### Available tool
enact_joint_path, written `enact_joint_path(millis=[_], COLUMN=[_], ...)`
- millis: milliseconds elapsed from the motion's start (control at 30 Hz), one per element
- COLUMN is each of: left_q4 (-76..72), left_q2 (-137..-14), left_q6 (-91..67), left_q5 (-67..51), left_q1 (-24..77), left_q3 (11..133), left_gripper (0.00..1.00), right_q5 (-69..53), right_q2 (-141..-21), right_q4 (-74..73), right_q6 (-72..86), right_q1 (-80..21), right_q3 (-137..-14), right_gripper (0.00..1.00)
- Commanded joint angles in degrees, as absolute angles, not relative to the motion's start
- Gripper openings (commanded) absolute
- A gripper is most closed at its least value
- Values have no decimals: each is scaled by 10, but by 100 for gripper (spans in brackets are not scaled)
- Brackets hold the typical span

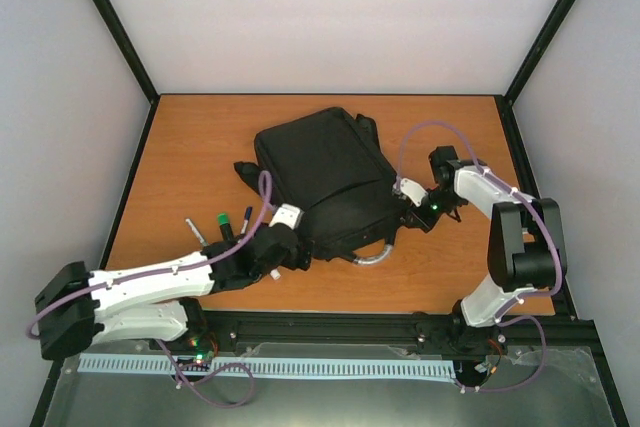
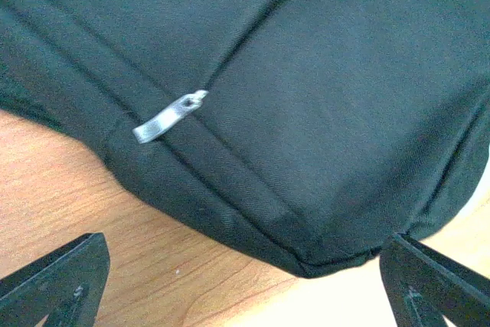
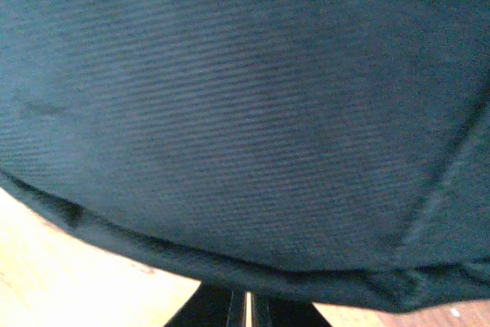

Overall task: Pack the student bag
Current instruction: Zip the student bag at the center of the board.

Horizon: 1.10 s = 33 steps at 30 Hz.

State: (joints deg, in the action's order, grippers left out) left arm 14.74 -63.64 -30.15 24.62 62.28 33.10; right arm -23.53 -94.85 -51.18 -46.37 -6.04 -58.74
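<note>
The student bag [image 1: 325, 182] is a large black backpack lying flat mid-table, with its grey loop handle [image 1: 370, 257] at the near edge. My left gripper [image 1: 288, 253] is open at the bag's near left corner, and its jaws stand wide apart either side of that corner in the left wrist view [image 2: 245, 254]. A grey zip pull [image 2: 164, 122] lies on the fabric just ahead. My right gripper [image 1: 402, 207] is at the bag's right edge. Its fingers [image 3: 222, 308] are pressed together with the bag's hem [image 3: 230, 266] over their tips.
Several pens lie on the wooden table [image 1: 200, 147] left of the bag: a silvery one [image 1: 194, 230], a green-capped one [image 1: 223, 223] and a blue one [image 1: 247, 217]. They are just beyond my left forearm. Black frame rails edge the table.
</note>
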Motion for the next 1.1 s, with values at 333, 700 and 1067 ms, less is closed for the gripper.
enact_joint_path(millis=[333, 700, 1067], left_q4=[203, 126, 136], left_q2=[-641, -825, -950], left_q6=[-528, -440, -318], left_q5=[80, -57, -7], left_q1=[427, 294, 271], left_q3=[381, 476, 634], left_gripper=[100, 100, 94], right_q5=[-253, -258, -296], right_q2=[-886, -860, -876], right_q4=[-481, -461, -442], right_q6=[-441, -419, -368], right_q1=[-117, -164, -193], right_q3=[-525, -498, -547], right_gripper=[3, 3, 3])
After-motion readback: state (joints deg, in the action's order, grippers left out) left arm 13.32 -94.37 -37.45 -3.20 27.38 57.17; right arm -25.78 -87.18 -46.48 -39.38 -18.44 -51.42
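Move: About 12 cm ahead and 6 cm left of the open left hand, a little lower, lies the middle of the student bag's skewed left edge. The silver front pocket pull is some 8 cm ahead and 3 cm left, the blue pen roughly 3 cm ahead and 12 cm left. The right hand is already shut on the bag's near right corner; the bag handle lies about 6 cm back and 6 cm left of it. Swinging away from the bag's near end, the left hand rises a touch and goes left about 5 cm, then sinks some 5 cm and runs forward along the bag's left side, 17 cm in all. It turns counter-clockwise and tips down about 20 degrees, jaws still wide over the edge. The right hand keeps its hold on the corner and drags it left about 6 cm and back 4 cm. ##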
